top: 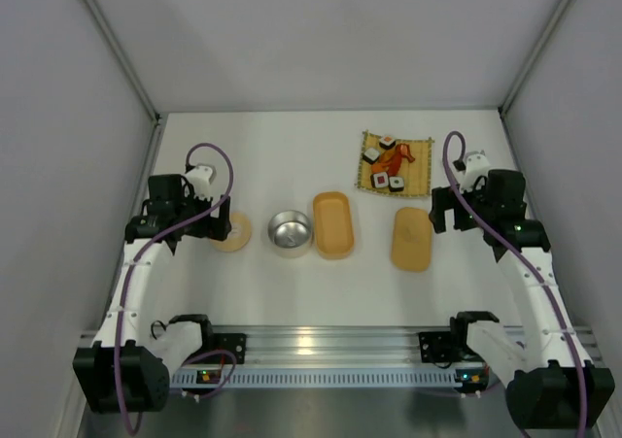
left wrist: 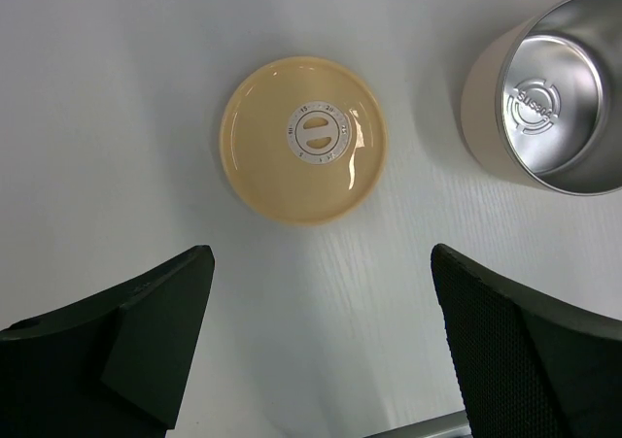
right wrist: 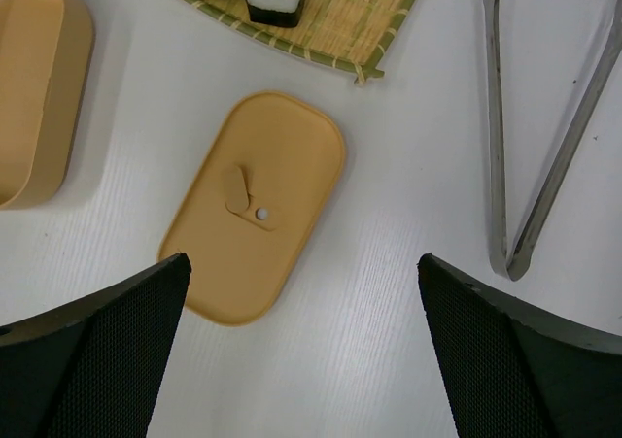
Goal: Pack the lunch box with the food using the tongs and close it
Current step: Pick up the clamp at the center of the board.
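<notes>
The orange-tan lunch box point(top: 333, 224) lies open and empty at the table's middle, and its edge shows in the right wrist view point(right wrist: 29, 88). Its oval lid point(top: 412, 238) lies flat to the right, just ahead of my right gripper point(right wrist: 303, 263), which is open and empty. The food point(top: 389, 161), sushi rolls and orange shrimp pieces, sits on a bamboo mat point(right wrist: 340, 20) behind the lid. The grey metal tongs point(right wrist: 496, 117) lie on the table to the right of the lid. My left gripper point(left wrist: 321, 253) hangs open and empty above the table.
A round cream lid point(left wrist: 303, 139) lies just ahead of the left gripper. A steel-lined round container point(left wrist: 554, 98) stands between it and the lunch box. Grey walls enclose the table on three sides.
</notes>
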Robot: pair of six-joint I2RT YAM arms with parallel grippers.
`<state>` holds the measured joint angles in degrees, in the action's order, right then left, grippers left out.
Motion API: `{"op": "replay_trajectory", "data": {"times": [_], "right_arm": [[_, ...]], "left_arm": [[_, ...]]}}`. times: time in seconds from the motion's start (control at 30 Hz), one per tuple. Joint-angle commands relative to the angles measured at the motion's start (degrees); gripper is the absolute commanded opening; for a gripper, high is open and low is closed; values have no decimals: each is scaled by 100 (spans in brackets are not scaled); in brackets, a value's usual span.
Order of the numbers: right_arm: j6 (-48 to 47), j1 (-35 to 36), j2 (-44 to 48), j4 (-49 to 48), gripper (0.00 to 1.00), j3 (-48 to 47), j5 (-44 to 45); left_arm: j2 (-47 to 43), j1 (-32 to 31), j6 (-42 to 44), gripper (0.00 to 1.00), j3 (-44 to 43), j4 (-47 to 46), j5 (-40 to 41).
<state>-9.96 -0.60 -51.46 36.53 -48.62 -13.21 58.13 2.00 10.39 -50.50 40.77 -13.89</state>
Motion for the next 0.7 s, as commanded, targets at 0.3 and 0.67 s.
{"op": "replay_trajectory", "data": {"times": [0.3,0.67], "right_arm": [[-664,-913,-724,977,99,-902,-67],[-1615,-2207,-2568,1690,99,-2090,-76]], "left_arm": [[-30,-15,94,98,-373,246,-149],[304,-7,15,98,-917,300,-536]]}}
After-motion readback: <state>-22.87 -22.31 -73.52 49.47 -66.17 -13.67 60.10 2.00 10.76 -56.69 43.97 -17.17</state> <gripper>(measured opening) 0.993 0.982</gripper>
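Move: Ahead and to the right of the open right hand lies the clamp: its middle about 17 cm ahead, 12 cm to the right and some 15 cm below. The rectangular lid is about 6 cm ahead and 7 cm to the left of this hand; the bamboo mat with the sushi is about 27 cm ahead and 12 cm to the left. From the left hand the clamp lies about 74 cm to the right and 17 cm ahead. Sweeping some 12 cm to the right, away from the rectangular lid, the right hand comes into line behind the closed end of the clamp, easing only about 2 cm forward and sinking slightly late on. Its wrist tips about 15 degrees further down and turns clockwise, fingers staying wide open and touching nothing. The left hand, empty and open, rises nearly 3 cm. ##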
